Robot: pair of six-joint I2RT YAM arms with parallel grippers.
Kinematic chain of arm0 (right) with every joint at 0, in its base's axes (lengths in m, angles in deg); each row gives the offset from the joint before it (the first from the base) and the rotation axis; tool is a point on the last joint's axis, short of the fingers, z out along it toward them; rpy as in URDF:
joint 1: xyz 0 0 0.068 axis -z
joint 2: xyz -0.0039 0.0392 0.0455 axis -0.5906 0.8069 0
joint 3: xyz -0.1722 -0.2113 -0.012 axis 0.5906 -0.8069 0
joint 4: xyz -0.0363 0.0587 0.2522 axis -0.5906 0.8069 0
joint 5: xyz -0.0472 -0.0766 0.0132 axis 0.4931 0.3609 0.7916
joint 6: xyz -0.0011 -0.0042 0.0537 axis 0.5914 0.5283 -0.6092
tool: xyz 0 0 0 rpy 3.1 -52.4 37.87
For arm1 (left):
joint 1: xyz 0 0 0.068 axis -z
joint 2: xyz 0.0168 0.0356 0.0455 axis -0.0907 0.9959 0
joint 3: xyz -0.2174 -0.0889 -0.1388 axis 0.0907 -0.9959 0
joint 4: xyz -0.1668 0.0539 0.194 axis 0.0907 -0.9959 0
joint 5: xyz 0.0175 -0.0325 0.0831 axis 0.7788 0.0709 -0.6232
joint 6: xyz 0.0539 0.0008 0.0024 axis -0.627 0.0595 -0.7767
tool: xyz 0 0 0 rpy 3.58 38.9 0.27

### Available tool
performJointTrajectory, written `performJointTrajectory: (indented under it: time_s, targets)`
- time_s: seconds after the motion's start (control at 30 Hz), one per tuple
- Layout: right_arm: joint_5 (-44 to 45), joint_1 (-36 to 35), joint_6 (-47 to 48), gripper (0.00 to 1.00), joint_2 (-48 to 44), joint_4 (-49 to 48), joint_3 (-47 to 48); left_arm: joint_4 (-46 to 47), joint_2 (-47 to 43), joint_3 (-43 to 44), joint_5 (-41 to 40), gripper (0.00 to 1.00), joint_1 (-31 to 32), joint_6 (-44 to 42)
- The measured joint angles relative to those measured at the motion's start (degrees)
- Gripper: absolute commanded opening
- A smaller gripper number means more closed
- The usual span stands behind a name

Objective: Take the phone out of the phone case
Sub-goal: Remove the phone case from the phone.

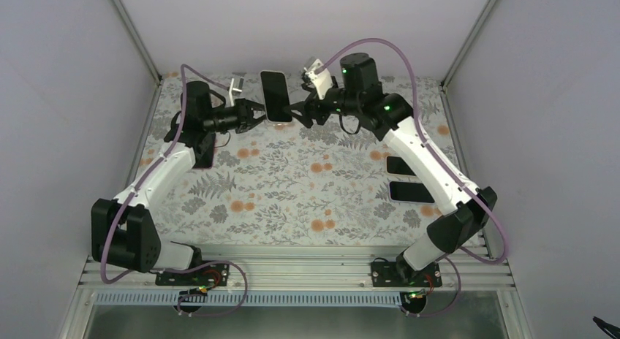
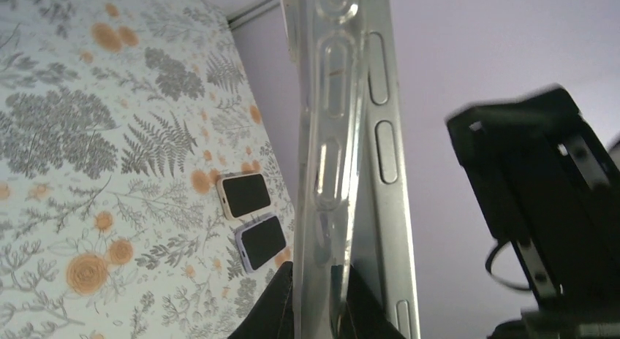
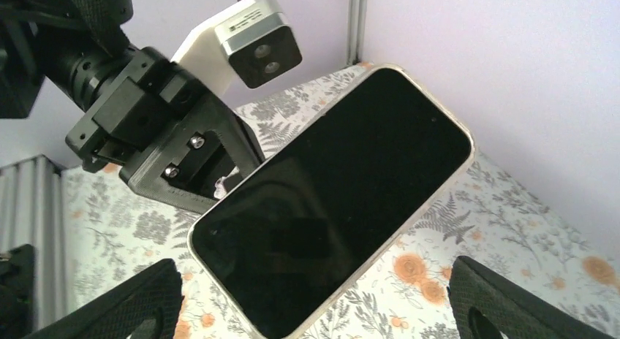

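Note:
The phone (image 1: 275,96) is held up above the back of the table, black screen facing the top camera. My left gripper (image 1: 256,112) is shut on its left side. In the left wrist view the fingers (image 2: 274,310) pinch the wall of the clear phone case (image 2: 329,134), and the phone's silver edge (image 2: 380,134) with its buttons stands just right of that wall, apart from it at the top. My right gripper (image 1: 296,109) is open at the phone's right side. Its fingers (image 3: 139,299) stand wide apart, either side of the phone's screen (image 3: 329,200), touching nothing.
Two other cased phones lie on the floral table at the right, one beige (image 1: 399,165) (image 2: 246,194) and one pale purple (image 1: 411,191) (image 2: 262,241). A dark flat object (image 1: 206,153) lies under my left arm. Enclosure walls and posts close in the back and sides.

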State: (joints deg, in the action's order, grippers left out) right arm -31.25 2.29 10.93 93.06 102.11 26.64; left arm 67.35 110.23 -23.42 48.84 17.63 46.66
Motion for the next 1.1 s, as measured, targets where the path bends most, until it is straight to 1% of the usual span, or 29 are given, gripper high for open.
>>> performJointTrajectory:
  time_s: [0.13, 0.3, 0.53, 0.67, 0.77, 0.9, 1.1]
  targets:
    - [6.82, -4.24, 2.62, 0.82, 0.0, -0.09, -0.5, 0.22, 0.96, -0.57, -0.81, 0.02, -1.07, 6.03]
    - [15.21, -9.25, 5.6, 0.77, 0.33, -0.68, -2.23, 0.09, 1.84, -1.62, -0.98, 0.02, -1.86, 11.32]
    - [26.05, -15.41, 9.53, 0.67, 2.64, -2.51, -3.41, 0.44, 2.14, -2.25, -0.83, 0.02, -2.14, 15.87]
    - [30.18, -16.79, 11.19, 0.61, 3.54, -4.22, -3.41, 1.16, 2.14, -3.1, -0.81, 0.03, -2.25, 17.55]
    - [32.54, -17.11, 12.37, 0.58, 3.98, -5.33, -3.41, 1.4, 2.14, -3.23, -0.79, 0.02, -2.32, 18.18]
    - [34.95, -17.11, 13.35, 0.56, 4.81, -6.86, -3.41, 1.57, 2.14, -3.45, -0.63, 0.02, -2.32, 19.08]
    - [36.15, -17.14, 14.19, 0.57, 5.73, -8.52, -4.0, 1.51, 2.19, -4.07, -0.61, 0.02, -2.47, 19.52]
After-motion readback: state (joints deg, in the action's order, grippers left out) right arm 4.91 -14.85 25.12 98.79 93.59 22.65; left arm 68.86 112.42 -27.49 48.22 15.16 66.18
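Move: My left hand still pinches the case by its long edge, the phone's near side already standing proud. The middle of the phone is about 4 cm ahead, 3 cm right and 2 cm above my left hand. It lies some 6 cm left and 4 cm ahead of my right hand, roughly level. Down on the table, 30 cm below my left hand, a loose dark phone lies about 22 cm left and 3 ahead, with a bare case some 12 cm beyond it. I swing my right hand about 6 cm left and 5 cm down onto the near end of the phone, first drawing back slightly, then easing forward again. Its fingers tip down and forward, the whole hand turning some 30 degrees, and close partway. My left hand keeps its pinch on the case, sinks about 4 cm and rolls so the far end dips; whether my right fingers touch yet can't be seen. ##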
